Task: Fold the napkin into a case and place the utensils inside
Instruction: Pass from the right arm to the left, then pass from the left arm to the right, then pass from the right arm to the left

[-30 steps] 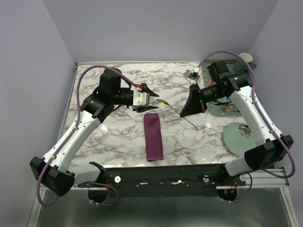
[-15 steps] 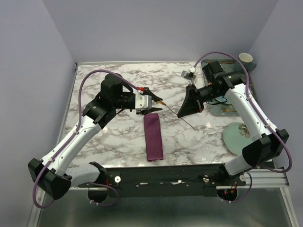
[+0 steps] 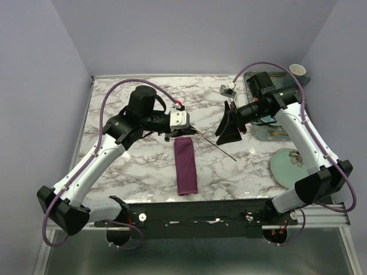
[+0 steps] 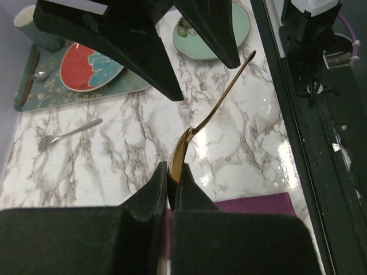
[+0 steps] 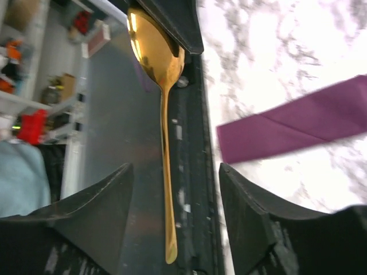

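Note:
The napkin [image 3: 185, 165] lies folded as a narrow plum-purple case on the marble, also seen as the napkin [image 5: 298, 120] in the right wrist view. My left gripper [image 4: 172, 172] is shut on the bowl of the gold spoon [image 4: 215, 106], just above the case's far end [image 4: 252, 203]. The spoon [image 3: 215, 144] slants out toward my right gripper [image 3: 226, 137]. That right gripper [image 5: 175, 172] is open, and the spoon's handle [image 5: 165, 143] runs between its fingers, touching neither. The silver fork [image 4: 69, 133] lies on the marble near the tray.
A teal tray [image 3: 269, 134] at the back right holds a red plate [image 4: 86, 63], with a cup [image 3: 298, 71] behind it. A pale green plate [image 3: 287, 166] sits at the right near the front edge.
The left gripper moved in and shut on the spoon's bowl. The right gripper, which held the handle, has opened and let go.

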`<action>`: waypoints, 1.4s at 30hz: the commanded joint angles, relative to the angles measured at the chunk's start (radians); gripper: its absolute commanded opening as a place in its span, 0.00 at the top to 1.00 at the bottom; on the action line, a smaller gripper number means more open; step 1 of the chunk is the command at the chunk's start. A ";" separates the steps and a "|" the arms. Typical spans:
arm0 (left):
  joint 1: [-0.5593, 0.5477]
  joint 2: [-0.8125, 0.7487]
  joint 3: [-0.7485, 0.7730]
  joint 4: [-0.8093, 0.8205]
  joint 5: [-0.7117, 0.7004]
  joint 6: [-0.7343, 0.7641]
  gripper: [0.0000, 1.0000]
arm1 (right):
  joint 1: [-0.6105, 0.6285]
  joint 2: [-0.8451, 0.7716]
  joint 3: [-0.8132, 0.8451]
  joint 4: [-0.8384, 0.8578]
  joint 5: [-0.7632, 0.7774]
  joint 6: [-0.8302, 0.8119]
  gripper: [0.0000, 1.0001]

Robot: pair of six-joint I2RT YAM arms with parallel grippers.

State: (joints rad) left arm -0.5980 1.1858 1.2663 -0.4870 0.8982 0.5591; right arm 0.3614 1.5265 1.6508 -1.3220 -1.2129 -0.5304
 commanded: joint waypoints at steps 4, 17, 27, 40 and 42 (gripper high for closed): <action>-0.003 0.159 0.186 -0.344 -0.018 -0.022 1.00 | 0.080 -0.111 -0.092 0.199 0.323 -0.045 0.27; -0.002 0.230 0.208 -0.387 -0.045 -0.053 1.00 | 0.201 -0.112 -0.316 0.371 0.377 0.053 0.28; 0.067 0.218 0.170 -0.335 -0.025 -0.145 0.77 | 0.223 -0.086 -0.381 0.500 0.426 0.225 0.99; 0.356 -0.003 -0.392 0.829 -0.007 -1.148 0.43 | 0.215 -0.077 -0.473 0.973 0.251 0.759 0.99; 0.357 0.003 -0.397 0.838 -0.047 -1.180 0.43 | 0.215 -0.069 -0.485 1.023 0.231 0.838 0.99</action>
State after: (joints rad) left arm -0.2432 1.1969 0.9051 -0.0006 0.9314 -0.3290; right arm 0.5808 1.4303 1.1904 -0.5201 -0.8852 0.0513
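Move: My left hand still pinches the golden spoon by its bowl end; the spoon's middle lies about 6 cm to the right, 4 cm back and 2 cm below, with my open right gripper some 8 cm to the right, 2 cm back and 2 cm higher. From my right hand, the spoon's middle is about 4 cm below, 2 cm back and 2 cm left. The folded napkin lies about 25 cm below, 12 cm left and 6 cm ahead of my right hand. I lower the spoon about 6 cm with my left hand, tilting that wrist some 25 degrees, while my open right gripper sinks faster, about 10 cm, over the handle and pinches it near the middle. Then my left fingers open off the bowl end and back away forward and left, swinging towards forward, as my right hand carries the spoon left and slightly forward. ##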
